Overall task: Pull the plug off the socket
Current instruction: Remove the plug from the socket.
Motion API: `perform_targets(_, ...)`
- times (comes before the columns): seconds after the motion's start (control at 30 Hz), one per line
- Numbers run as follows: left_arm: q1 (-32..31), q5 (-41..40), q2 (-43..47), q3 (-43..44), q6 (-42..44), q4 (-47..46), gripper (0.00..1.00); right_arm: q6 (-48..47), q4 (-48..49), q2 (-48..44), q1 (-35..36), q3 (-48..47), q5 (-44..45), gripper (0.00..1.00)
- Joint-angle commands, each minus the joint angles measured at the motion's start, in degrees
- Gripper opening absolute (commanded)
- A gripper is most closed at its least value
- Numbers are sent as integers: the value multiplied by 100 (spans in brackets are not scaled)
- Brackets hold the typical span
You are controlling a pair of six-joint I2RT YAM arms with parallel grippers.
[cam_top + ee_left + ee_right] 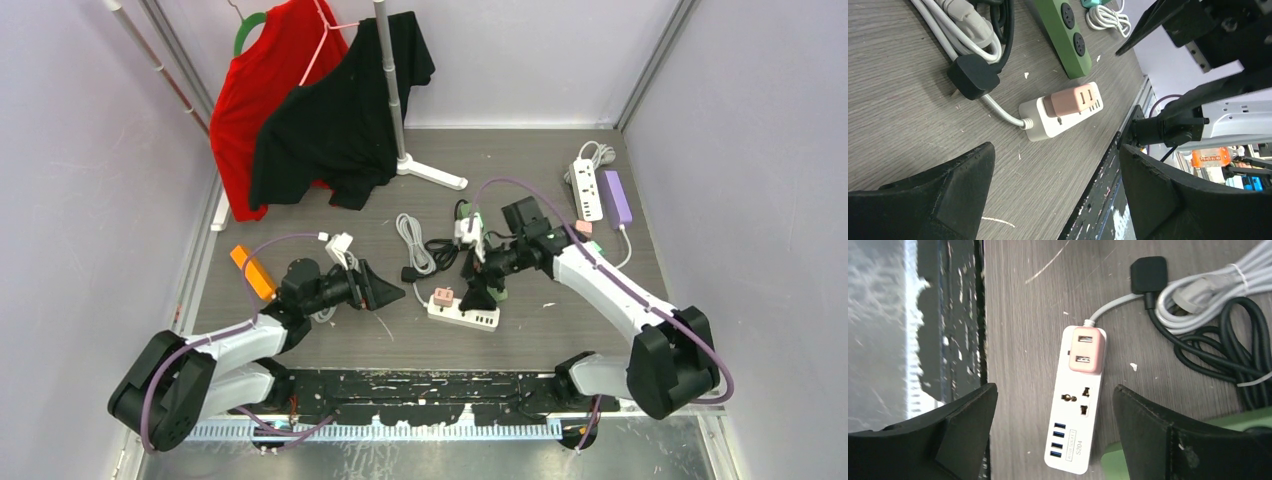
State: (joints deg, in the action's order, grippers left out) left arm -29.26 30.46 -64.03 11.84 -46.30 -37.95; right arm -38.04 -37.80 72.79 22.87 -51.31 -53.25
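Observation:
A pink plug (443,297) sits in the left end of a white socket strip (467,314) lying on the table near its front edge. The plug (1086,350) is seated in the strip (1075,415), above an empty outlet and several blue USB ports. My right gripper (1055,389) hovers over the strip's right half, open, its fingers apart from both sides of it and holding nothing. My left gripper (1056,150) is open and empty, to the left of the strip and pointing at the plug (1073,101). In the top view the left gripper (385,288) and right gripper (480,290) flank the plug.
A green power strip (1070,37) lies just behind the white one. A black plug (1148,274) with coiled black and grey cables (412,240) sits behind. A white strip (587,190) and a purple one (618,198) lie back right. A clothes rack (395,90) stands at the back.

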Motion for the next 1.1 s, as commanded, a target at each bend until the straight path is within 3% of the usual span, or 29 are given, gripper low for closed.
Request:
perform_targets(0.0,-37,-70,202,-40,165,-129,93,-707,592,-97,712,162,1399,89)
perform_targets(0.27,-34,-206,363,-67,201,-32,92,378,1920,172,1576,498,2907,82)
perform_targets(0.47,-37,-244,365,-67,177,-25,92,686,2359,519,1940,499,3718,69)
perform_targets(0.57,-37,-251,344,-59,153,-22,92,670,2383,617,2094,533,3685,57)
perform_targets(0.83,-52,-479,127,-67,-338,-4,92,850,2253,539,1967,464,3380,15)
perform_targets(0.97,-173,-671,-70,-104,-841,-206,92,1427,2268,380,1339,428,2567,4)
perform_targets(1.07,-410,-928,-226,-67,-1102,-279,92,1805,2416,261,1033,518,2119,1)
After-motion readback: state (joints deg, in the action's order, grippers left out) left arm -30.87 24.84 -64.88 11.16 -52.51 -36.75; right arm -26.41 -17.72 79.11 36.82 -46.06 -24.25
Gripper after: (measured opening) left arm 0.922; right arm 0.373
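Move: The pink plug on the white power strip is about 4 cm to the right hand's left, 2 cm ahead and 7 cm below. That strip's middle is level left to right with this hand and 1 cm back. The green strip's middle is some 11 cm ahead and 4 cm right; the black plug is 7 cm ahead and 10 cm left; all three about 9 cm below. From the left hand the pink plug is roughly 11 cm right, 3 cm back and 5 cm below. The right fingers close from wide open and pinch the pink plug by its sides, after the hand drops about 7 cm while swinging left, then forward onto it, the fingertips tipping some 20 degrees more steeply down as the wrist also rolls. Keeping the grip, the hand then pulls about 2 cm right and forward, rising barely half a centimetre and easing part of the tilt back. ##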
